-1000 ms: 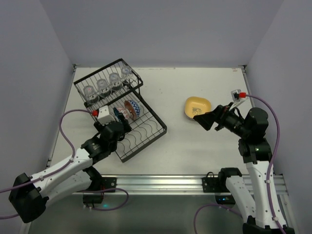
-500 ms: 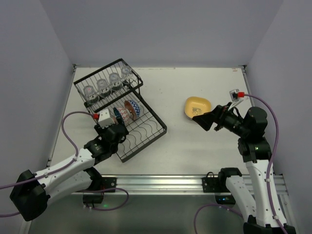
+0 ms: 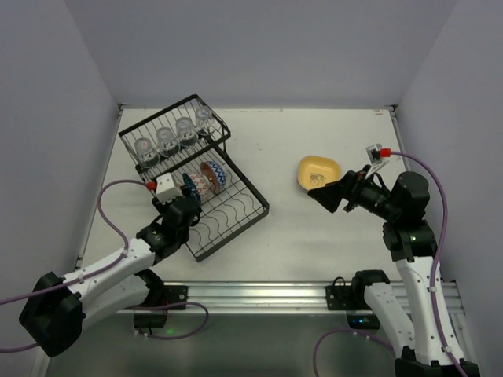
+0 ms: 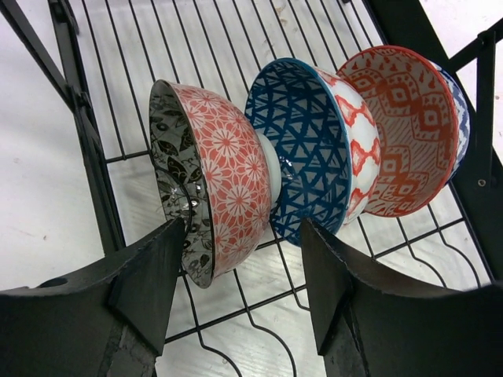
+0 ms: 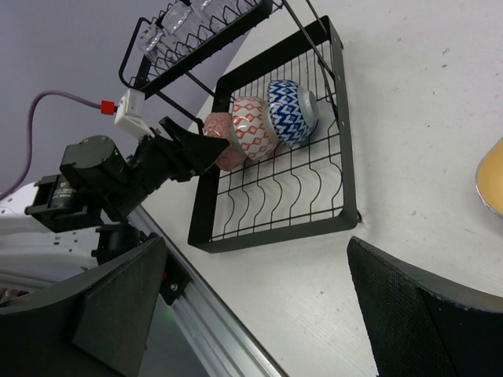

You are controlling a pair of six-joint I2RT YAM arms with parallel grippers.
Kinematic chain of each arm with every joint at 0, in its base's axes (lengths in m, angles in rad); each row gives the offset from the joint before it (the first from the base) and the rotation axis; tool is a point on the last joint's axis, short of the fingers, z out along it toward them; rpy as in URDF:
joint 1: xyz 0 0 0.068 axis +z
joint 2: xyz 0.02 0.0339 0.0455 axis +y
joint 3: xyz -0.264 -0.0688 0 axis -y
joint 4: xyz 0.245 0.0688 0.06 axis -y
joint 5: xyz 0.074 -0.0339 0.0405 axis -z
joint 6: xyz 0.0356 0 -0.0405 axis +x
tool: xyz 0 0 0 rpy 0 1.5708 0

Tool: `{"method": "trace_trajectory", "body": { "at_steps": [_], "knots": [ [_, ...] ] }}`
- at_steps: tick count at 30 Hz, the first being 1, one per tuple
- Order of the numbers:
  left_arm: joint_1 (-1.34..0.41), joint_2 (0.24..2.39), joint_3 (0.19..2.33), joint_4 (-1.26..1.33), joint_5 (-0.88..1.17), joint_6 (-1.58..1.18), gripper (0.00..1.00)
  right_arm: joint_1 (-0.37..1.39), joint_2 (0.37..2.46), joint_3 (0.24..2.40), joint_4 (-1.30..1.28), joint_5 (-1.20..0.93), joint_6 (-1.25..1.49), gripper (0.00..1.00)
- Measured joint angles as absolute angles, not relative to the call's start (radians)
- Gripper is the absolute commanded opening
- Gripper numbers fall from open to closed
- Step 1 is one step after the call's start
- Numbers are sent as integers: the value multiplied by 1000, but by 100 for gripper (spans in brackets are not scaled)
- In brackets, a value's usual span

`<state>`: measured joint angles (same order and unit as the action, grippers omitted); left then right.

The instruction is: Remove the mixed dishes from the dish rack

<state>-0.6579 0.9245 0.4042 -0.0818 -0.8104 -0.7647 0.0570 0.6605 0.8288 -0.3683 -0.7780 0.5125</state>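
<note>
The black wire dish rack [image 3: 232, 234] sits at the table's left. Its raised basket holds several clear glass cups [image 3: 169, 137]. On its flat tray stand three patterned bowls on edge: pink [image 4: 224, 184], blue [image 4: 302, 149] and red-brown [image 4: 405, 126]. My left gripper [image 4: 244, 275] is open just below the pink bowl, whose lower rim hangs near the left finger [image 4: 149, 283]; in the top view it [image 3: 189, 206] is at the bowls [image 3: 204, 182]. A yellow plate [image 3: 318, 171] lies on the table. My right gripper [image 3: 328, 194] is open and empty beside it. Purple and tan plates are out of view.
The right wrist view shows the rack [image 5: 275, 232], the bowls [image 5: 251, 126], the left arm [image 5: 102, 177] and the yellow plate's edge [image 5: 491, 181]. Grey walls close in the table on three sides. An aluminium rail [image 3: 259, 292] runs along the near edge.
My left gripper has edged a little closer to the pink bowl. The right arm has barely moved.
</note>
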Motion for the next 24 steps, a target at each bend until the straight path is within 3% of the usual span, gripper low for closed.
{"method": "trace_trajectory", "body": {
  "at_steps": [3,7,14,24],
  "knots": [
    [-648,926,384,-31,-795,-737,60,64,661,829,-369,-778,512,99],
    [-634,941,363,28,-774,-712,49,67,661,829,-369,-778,512,99],
    [-612,977,345,100,-748,-685,42,75,661,829,-371,-777,508,99],
    [-604,986,330,181,-723,-661,22,85,661,829,-376,-775,504,99]
  ]
}}
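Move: The left hand, fingers about two-thirds open, is right at the near edge of the pink floral bowl, the leftmost of three standing in the rack; the bowl's middle lies about 3 cm ahead, 2 cm left and 2 cm below. The blue-inside bowl leans next to it, about 6 cm ahead and 4 cm right, the orange-inside bowl some 10 cm ahead and 9 cm right, both at similar height. From the right hand, the pink floral bowl is roughly 38 cm left, 9 cm ahead and 21 cm below. The left hand eases forward about 2 cm with a slight drift right, its fingers straddling the near side of the pink floral bowl, sinking about 1 cm on the way before coming up a touch, while the wrist hardly turns. As it goes, the fingers close from about two-thirds to one-third open and pinch the bowl's wall, the left finger inside the bowl and the right one slipped into the gap between its outside and the blue-inside bowl. ##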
